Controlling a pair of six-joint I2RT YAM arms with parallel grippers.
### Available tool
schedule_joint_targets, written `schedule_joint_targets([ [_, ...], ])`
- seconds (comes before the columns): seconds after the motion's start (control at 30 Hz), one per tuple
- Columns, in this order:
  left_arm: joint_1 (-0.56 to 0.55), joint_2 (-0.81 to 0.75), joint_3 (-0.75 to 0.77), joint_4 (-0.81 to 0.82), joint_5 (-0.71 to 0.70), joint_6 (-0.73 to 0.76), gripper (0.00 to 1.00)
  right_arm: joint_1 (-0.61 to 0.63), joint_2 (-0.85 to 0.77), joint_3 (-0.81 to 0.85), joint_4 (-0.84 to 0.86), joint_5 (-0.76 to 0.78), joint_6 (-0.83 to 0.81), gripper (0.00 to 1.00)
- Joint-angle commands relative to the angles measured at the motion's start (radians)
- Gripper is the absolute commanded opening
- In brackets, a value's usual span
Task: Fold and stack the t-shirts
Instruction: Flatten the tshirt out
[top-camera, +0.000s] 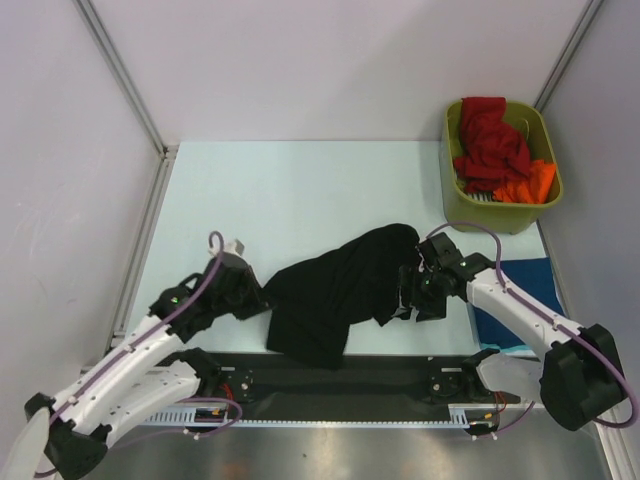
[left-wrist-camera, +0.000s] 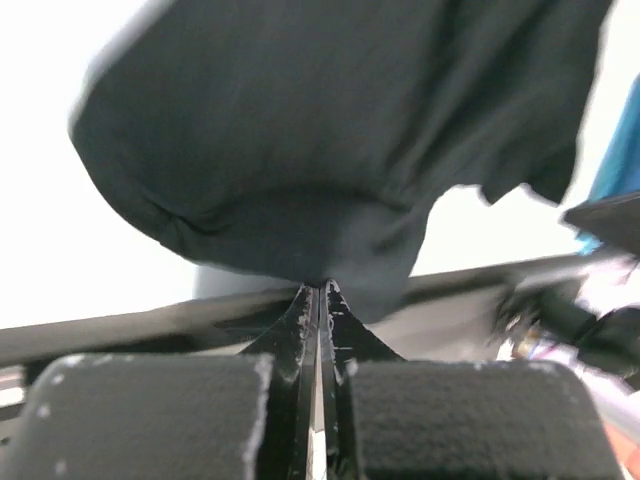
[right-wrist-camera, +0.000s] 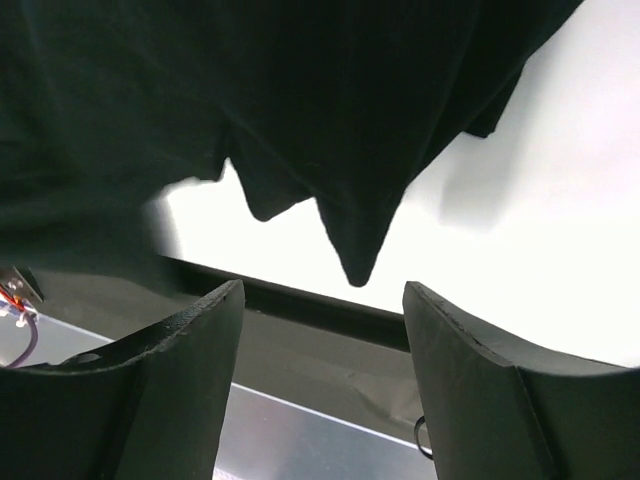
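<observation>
A black t-shirt (top-camera: 335, 290) lies crumpled in the middle of the table, near the front. My left gripper (top-camera: 258, 300) sits at its left edge. In the left wrist view the fingertips (left-wrist-camera: 322, 288) are pressed together on the hem of the black cloth (left-wrist-camera: 300, 150). My right gripper (top-camera: 408, 300) is at the shirt's right side and stands open. A pointed corner of the shirt (right-wrist-camera: 355, 260) hangs just beyond its spread fingers (right-wrist-camera: 322, 295) without touching them. A red t-shirt (top-camera: 490, 140) and an orange one (top-camera: 525, 185) lie in the bin. A dark blue one (top-camera: 530, 278) lies flat under the right arm.
The olive-green bin (top-camera: 500, 217) stands at the back right corner. A black rail (top-camera: 340, 375) runs along the table's near edge between the arm bases. White walls close the table on the left, back and right.
</observation>
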Motion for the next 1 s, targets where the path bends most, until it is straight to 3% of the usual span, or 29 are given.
schedule_joint_targets([
  [0.0,0.027,-0.004,0.249,-0.195,-0.249,0.120,0.00,-0.019,0.015,0.020,0.026,0.008,-0.018,0.70],
  [0.17,0.029,0.056,0.520,-0.249,-0.415,0.222,0.00,-0.024,0.078,0.057,0.061,-0.046,-0.047,0.70],
  [0.33,0.027,0.127,0.707,-0.248,-0.437,0.305,0.00,-0.010,0.170,0.047,0.155,-0.144,-0.052,0.69],
  [0.57,0.029,0.187,0.921,-0.257,-0.518,0.399,0.00,0.007,0.224,0.054,0.181,-0.141,-0.041,0.66],
  [0.83,0.032,0.223,0.993,-0.205,-0.581,0.473,0.00,-0.036,0.231,0.091,0.184,-0.185,-0.046,0.70],
  [0.97,0.032,0.231,0.981,-0.193,-0.558,0.471,0.00,-0.057,0.208,0.073,0.328,-0.271,0.092,0.70],
])
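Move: The left gripper is already shut on the t-shirt's left end; the shirt's body lies about 18 cm to its right, 5 cm farther out and 9 cm lower, with the near flap some 10 cm right and 9 cm back, at the table's front edge. From the open right gripper, the shirt's right end is about 8 cm ahead, 4 cm left and 6 cm below, its near corner roughly 4 cm back and 7 cm left, and the blue stack about 24 cm straight to the right. Keep the left gripper shut on the t-shirt and raise it some 28 cm, fast at first and easing off, while carrying it forward and a little left, away from the shirt's right end, and tilting the fingers up about 45 degrees towards level. Keep the right gripper open beside the right end: dip it slightly as it goes left, then take it about 3 cm forward, rising a little. ##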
